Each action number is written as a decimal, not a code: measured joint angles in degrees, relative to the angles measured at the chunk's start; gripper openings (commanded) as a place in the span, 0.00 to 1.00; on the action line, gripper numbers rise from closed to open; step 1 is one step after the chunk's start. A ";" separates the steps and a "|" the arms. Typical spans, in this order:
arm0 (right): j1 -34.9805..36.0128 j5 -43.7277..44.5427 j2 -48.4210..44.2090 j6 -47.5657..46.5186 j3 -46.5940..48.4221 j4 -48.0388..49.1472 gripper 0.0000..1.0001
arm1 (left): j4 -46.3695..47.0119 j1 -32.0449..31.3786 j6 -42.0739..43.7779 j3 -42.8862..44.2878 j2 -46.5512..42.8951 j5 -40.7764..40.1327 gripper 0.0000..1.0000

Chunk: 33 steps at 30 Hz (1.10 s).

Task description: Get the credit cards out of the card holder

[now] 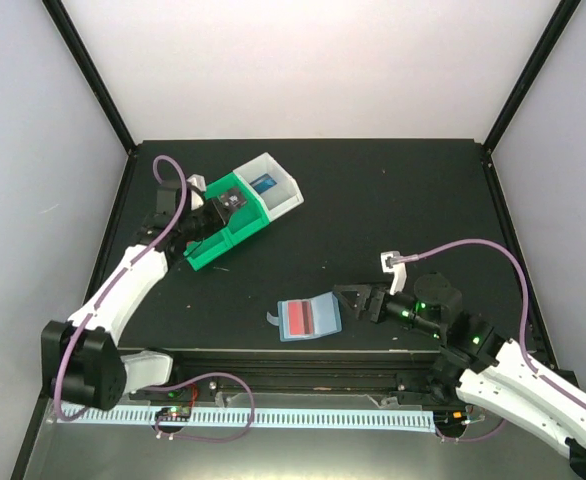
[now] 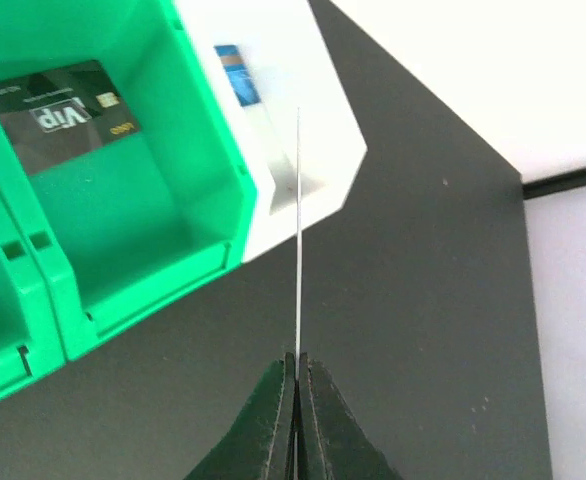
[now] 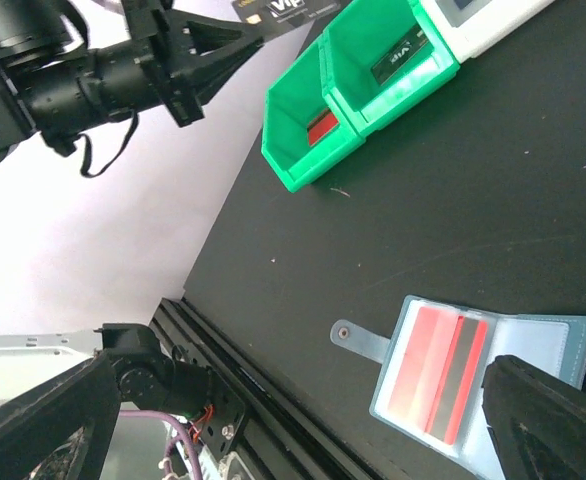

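The pale blue card holder (image 1: 309,319) lies open on the table near the front edge, with a red card (image 1: 298,318) in its left panel. In the right wrist view the holder (image 3: 558,345) shows that red card (image 3: 435,375) with a dark stripe. My right gripper (image 1: 357,299) is open and empty, just right of the holder; its fingers (image 3: 553,420) frame the right wrist view. My left gripper (image 1: 216,212) is shut on a black card (image 1: 231,202) above the green bin (image 1: 241,232). In the left wrist view this gripper (image 2: 296,365) holds the card (image 2: 298,230) edge-on.
The green bin (image 2: 163,210) holds a black VIP card (image 2: 63,115); a second green compartment holds a red card (image 3: 321,128). A white bin (image 1: 288,200) behind it holds a blue card (image 1: 265,184). The table's front rail (image 1: 303,355) runs close below the holder.
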 measured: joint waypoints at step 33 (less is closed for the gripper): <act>0.00 3.67 -0.90 -0.22 1.53 -4.55 1.00 | -3.87 6.23 -0.17 17.97 31.30 0.66 0.02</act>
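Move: The green middle compartment, where a black VIP card already lies, is about 13 cm ahead of the left hand, straight in line and some 15 cm below it; this hand still pinches another black VIP card. The white compartment sits some 9 cm to the right of that one and 5 cm farther out, the red-card compartment 10 cm to its left and 7 cm nearer. From the right hand, the middle compartment lies about 26 cm ahead and 27 cm to the left, some 17 cm lower. The held black VIP card is carried down and forward towards the green middle compartment by the left hand, about 9 cm each way with some 3 cm of leftward drift early on. The wrist tips the fingers roughly 15 degrees further down, and they keep their pinch on the card throughout. ##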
